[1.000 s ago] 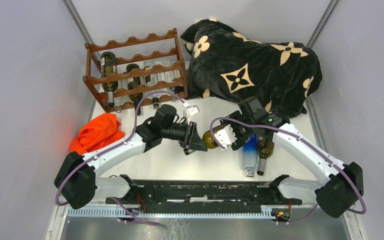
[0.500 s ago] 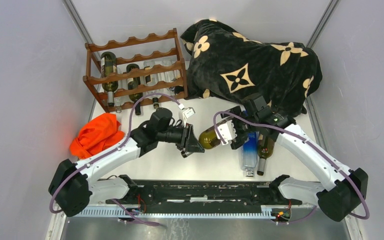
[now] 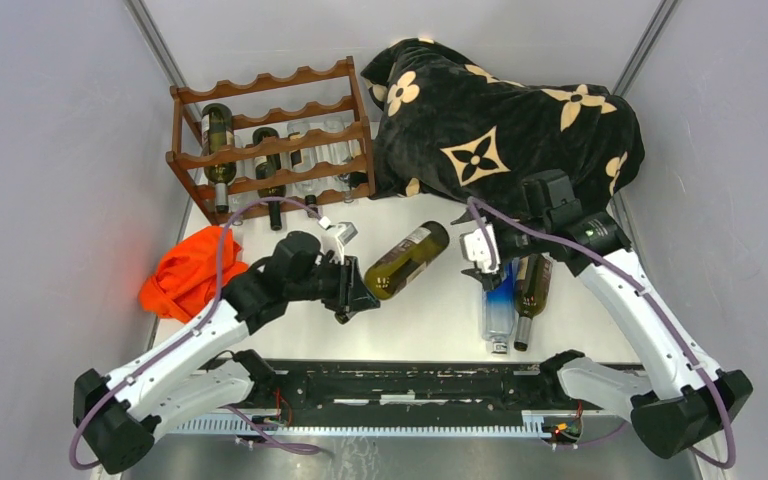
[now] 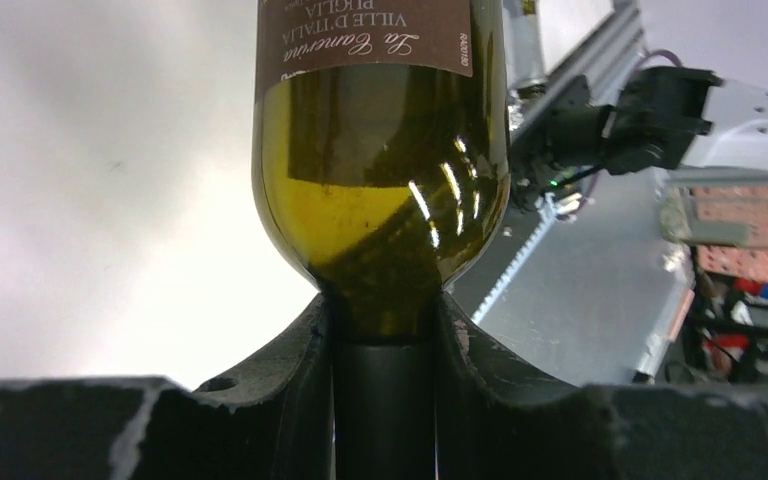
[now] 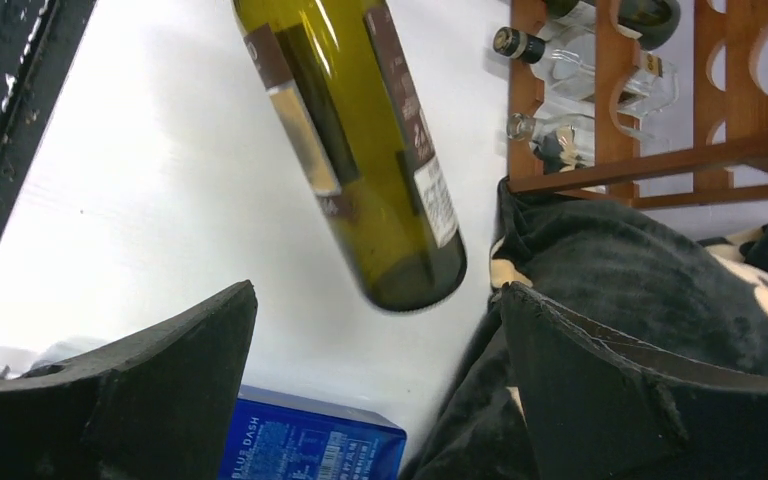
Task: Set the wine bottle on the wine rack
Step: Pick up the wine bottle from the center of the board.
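Observation:
An olive-green wine bottle (image 3: 407,258) with a brown label hangs tilted above the table, its base pointing to the far right. My left gripper (image 3: 355,290) is shut on its neck; in the left wrist view the fingers (image 4: 295,360) clamp the dark capsule below the shoulder of the bottle (image 4: 380,180). My right gripper (image 3: 480,250) stands open to the right of the bottle's base, apart from it. In the right wrist view the bottle (image 5: 360,150) floats beyond the wide-open gripper (image 5: 377,320). The wine rack (image 3: 270,140) stands at the far left with several bottles in it.
A black blanket with beige flowers (image 3: 500,130) is heaped at the far right, touching the rack. An orange cloth (image 3: 192,265) lies at the left. A blue-labelled clear bottle (image 3: 497,305) and a green bottle (image 3: 532,290) lie under the right arm.
The right gripper has opened, let go of the bottle's base and risen. The left arm has carried the bottle to the left by its neck.

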Controlling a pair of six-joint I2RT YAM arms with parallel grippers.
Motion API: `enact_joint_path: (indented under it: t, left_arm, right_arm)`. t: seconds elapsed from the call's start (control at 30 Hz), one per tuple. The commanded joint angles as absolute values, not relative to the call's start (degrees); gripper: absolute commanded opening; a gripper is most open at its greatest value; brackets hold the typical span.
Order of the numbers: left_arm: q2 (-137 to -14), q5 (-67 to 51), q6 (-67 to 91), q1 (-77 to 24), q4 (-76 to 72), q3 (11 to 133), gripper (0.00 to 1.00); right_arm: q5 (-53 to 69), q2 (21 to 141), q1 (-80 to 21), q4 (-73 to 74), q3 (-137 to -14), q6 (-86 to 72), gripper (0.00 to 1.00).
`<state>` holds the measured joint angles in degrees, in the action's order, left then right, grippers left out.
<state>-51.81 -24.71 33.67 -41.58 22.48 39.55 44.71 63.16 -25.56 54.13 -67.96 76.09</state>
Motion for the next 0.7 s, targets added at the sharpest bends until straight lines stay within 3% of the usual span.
enact_joint_path:
  t: [0.0,0.27,0.47,0.67]
  left_arm:
    - [-44.46,-14.55,33.69,-41.31,27.21,46.56,0.02]
    - [-42.00,2.55,32.29,-41.31,45.06,56.73,0.02]
    - [-43.25,9.17,30.66,-41.31,53.43,64.29,0.02]
    - [-43.29,19.82,34.40,-41.31,58.67,65.40,0.02]
  right_arm:
    - [58.62,60.87,-19.08,47.16,-63.25,68.95,0.98]
    - [69.02,56.08,-7.77,12.50,-44.51,38.88,0.98]
    - [67.93,55.66,-5.06,1.91,-37.83,29.96,0.98]
    - [65.19,55.47,-4.55,2.33,-37.37,30.32,0.98]
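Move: Held by the neck in the left hand, the wine bottle is bound for the wine rack, whose middle stands roughly 36 cm ahead and 17 cm to the left, a little lower than the hand. The orange cloth lies about 37 cm left and 13 cm ahead, on the table some 16 cm lower. The green bottle in the rack's left end is about 34 cm ahead and 29 cm left, near hand height. From the right hand the rack's middle is about 29 cm ahead, 44 cm left and 12 cm lower. Swinging the held bottle towards the rack, the left hand travels about 12 cm left while rising some 7 cm; the wrist turns roughly 30 degrees counter-clockwise, its fingers tipping further down and keeping their grip on the neck. The empty, still open right hand sinks 5 cm, drawing right and forward a little as its fingers level out. ##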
